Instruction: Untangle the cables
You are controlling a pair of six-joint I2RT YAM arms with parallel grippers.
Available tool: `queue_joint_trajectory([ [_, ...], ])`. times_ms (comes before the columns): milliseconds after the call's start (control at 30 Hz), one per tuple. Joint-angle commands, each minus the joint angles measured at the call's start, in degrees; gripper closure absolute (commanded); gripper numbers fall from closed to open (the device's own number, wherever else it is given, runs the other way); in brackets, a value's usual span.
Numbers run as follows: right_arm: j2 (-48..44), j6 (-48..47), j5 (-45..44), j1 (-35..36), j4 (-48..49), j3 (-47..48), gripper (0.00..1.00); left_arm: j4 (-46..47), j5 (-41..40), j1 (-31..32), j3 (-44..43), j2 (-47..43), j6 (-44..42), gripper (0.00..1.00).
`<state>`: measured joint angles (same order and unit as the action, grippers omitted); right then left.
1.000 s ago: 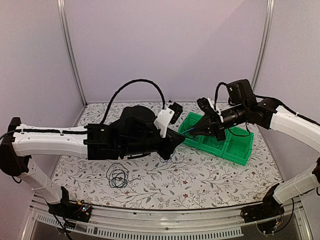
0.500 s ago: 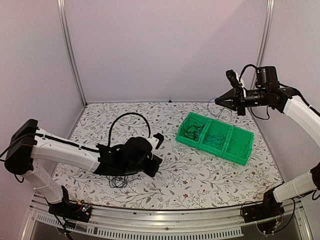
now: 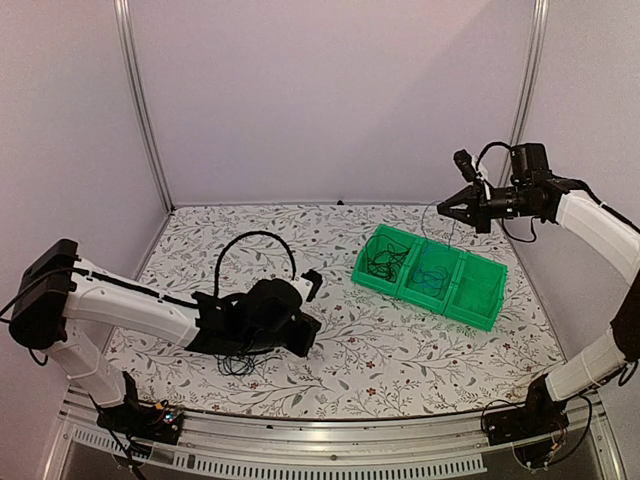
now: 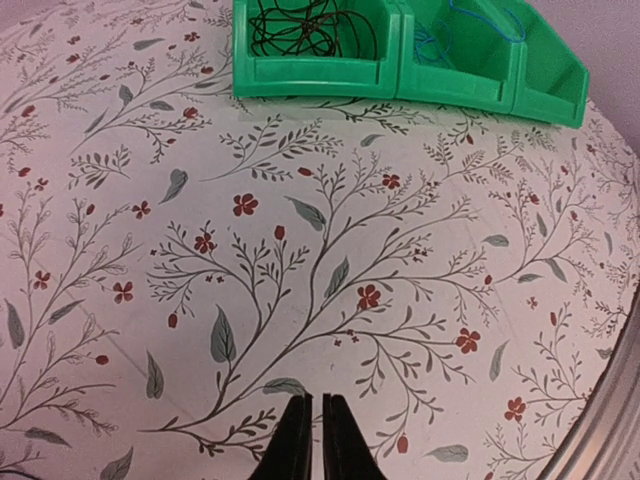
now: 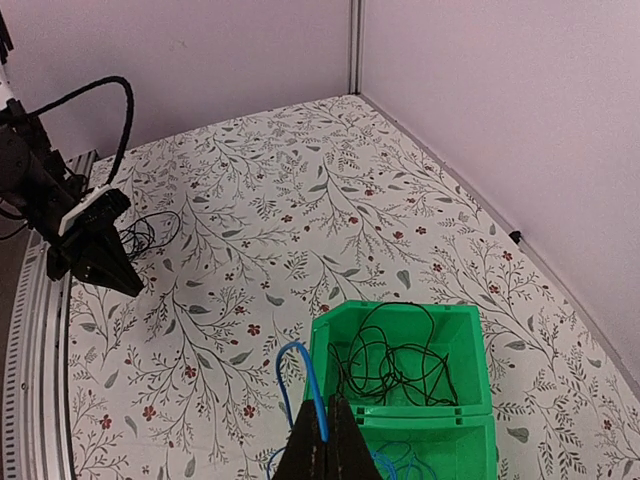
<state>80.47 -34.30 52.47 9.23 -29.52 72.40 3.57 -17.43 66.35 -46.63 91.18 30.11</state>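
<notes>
My right gripper (image 3: 443, 206) hangs high above the green bin (image 3: 425, 298), shut on a thin blue cable (image 5: 300, 365) that loops up from its jaws (image 5: 328, 405) and trails down toward the middle compartment. More blue cable (image 3: 432, 275) lies in that compartment. A tangle of black cables (image 5: 395, 365) fills the left compartment (image 4: 300, 25). A small black cable coil (image 3: 238, 365) lies on the table beside my left arm. My left gripper (image 4: 311, 400) is low over the bare tablecloth, its jaws nearly together with nothing between them, and the coil is to its left.
The flowered tablecloth (image 3: 400, 360) covers the table between the arms and the bin (image 4: 320, 80). A metal rail (image 3: 330, 440) runs along the near edge. Walls close in the back and both sides. The left arm's thick black hose (image 3: 255, 240) arches above it.
My left arm has dropped from beside the bin to low over the table by the coil. My right gripper has moved to the right and toward the back wall, drawing the blue cable out of the bin.
</notes>
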Motion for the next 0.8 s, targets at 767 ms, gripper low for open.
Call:
queue_joint_trajectory([
  [767, 21.6, 0.1, -8.0, -4.3, 7.3, -5.2, 0.92, -2.9, -5.1, -0.4, 3.6, -7.7, 4.5, 0.93],
])
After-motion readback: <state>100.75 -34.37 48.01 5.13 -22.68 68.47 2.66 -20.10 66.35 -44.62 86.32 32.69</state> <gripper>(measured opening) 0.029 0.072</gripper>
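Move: The middle bin of the green box, where the blue cable already hangs, lies about 6 cm ahead of the right hand holding it, 3 cm to the right and some 25 cm below. The bin with the dark cables sits about 12 cm ahead and 7 cm left; the empty bin is about 13 cm right and 1 cm back. From the left hand, the middle bin is roughly 18 cm ahead, 29 cm right and 5 cm lower. The blue cable, still pinched in the right fingers, is lowered towards the middle bin, about 15 cm down in all. The right hand also eases some 6 cm forward and a little right, sinking gently at first and then faster, while its wrist tips forward and down by nearly 20 degrees. ##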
